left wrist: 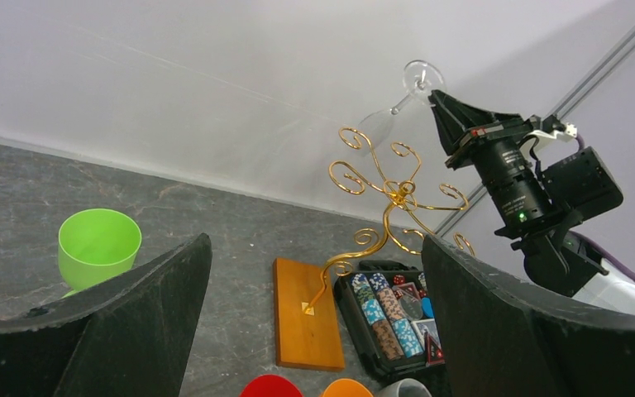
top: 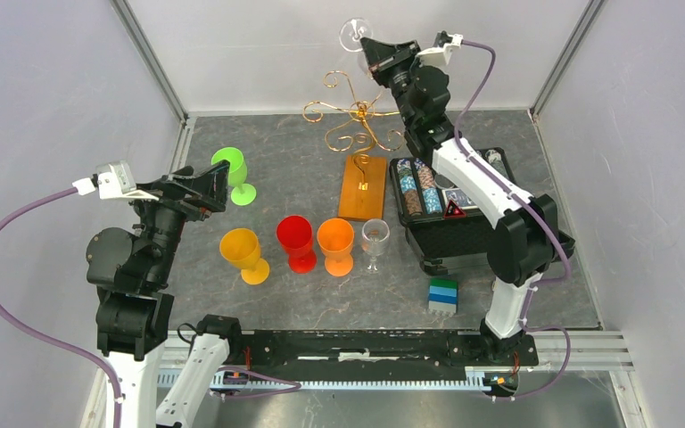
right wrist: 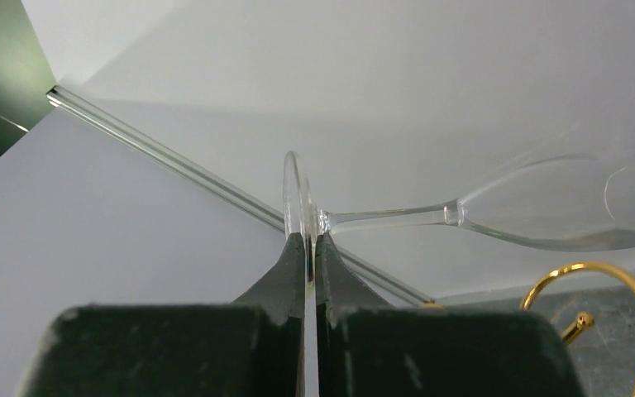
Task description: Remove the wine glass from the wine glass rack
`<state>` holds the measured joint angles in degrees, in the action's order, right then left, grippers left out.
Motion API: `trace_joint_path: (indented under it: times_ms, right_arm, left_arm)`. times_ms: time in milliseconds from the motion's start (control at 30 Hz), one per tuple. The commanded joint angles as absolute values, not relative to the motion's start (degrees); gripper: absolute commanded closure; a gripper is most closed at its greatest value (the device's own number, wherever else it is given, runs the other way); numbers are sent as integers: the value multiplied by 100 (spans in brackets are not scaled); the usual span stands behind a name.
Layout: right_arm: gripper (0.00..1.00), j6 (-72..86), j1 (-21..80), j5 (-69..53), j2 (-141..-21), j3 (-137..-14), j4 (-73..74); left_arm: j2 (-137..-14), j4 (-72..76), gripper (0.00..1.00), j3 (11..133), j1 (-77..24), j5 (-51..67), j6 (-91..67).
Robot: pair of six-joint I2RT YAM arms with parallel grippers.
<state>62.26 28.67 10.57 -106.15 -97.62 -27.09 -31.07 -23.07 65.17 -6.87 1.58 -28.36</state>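
My right gripper (top: 370,49) is shut on the round foot of a clear wine glass (top: 353,36), held high near the back wall. In the right wrist view the foot (right wrist: 296,194) stands edge-on between the fingertips, with stem and bowl (right wrist: 546,211) lying sideways to the right. The bowl (left wrist: 376,128) hangs by the top curls of the wine glass rack (left wrist: 397,194); whether they touch I cannot tell. The gold wire rack (top: 357,111) rises from its wooden base (top: 363,187). My left gripper (top: 218,183) is open and holds nothing, high above the table, where a green goblet (top: 232,168) stands.
Yellow (top: 243,252), red (top: 295,241) and orange (top: 336,245) goblets and a second clear glass (top: 375,239) stand in a row in front of the rack's base. A black case of poker chips (top: 450,214) lies right of it. A blue-green block (top: 443,296) sits near the front.
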Motion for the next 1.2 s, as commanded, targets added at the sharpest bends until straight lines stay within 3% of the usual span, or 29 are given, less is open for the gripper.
trace_joint_path:
  times_ms: [0, 200, 400, 633, 867, 1167]
  right_arm:
    - [100, 5881, 2678, 1173, -10593, -10211, -3331]
    - [100, 5296, 2431, 1495, -9851, -9611, -3274]
    - [100, 4689, 2296, 1993, -8384, -8445, -2837]
    - [100, 4807, 2294, 2137, -6750, -7301, -1869]
    - [100, 5291, 2294, 1485, -5299, -6364, -1448]
    - [100, 6092, 2293, 195, -4323, -6408, -748]
  left_arm:
    - [-3116, -2126, 0, 6460, -678, 194, -2690]
    - [-3378, -1625, 0, 6434, -677, 2112, -2392]
    - [-3806, -960, 0, 6360, -677, 3822, -2617]
    - [-3979, -33, 0, 6111, -686, 4369, -3102]
    - [-4251, 1944, 0, 5658, -915, 4658, -3784]
    - [-5429, 1995, 0, 6103, -3048, 4238, -1504]
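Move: The right hand already has the clear wine glass off the rack, pinched by its foot. The standing clear glass at the row's end lies about 31 cm back from this hand, 4 cm right and 36 cm below; the rack's hub 10 cm back, 2 cm right, 12 cm below; the poker case 10 cm back, 23 cm right, 42 cm below. From the open left hand the held glass is roughly 31 cm ahead, 22 cm right, 5 cm below. Keeping the foot of the clear glass pinched between its fingertips, the right hand first swings right, then sweeps back about 25 cm and 17 cm right overall, rising some 6 cm, away from the rack and over to the poker case side. The empty left hand, fingers wide open, swings about 18 cm right towards the held glass, turning some 55 degrees clockwise and tipping its fingers up. ##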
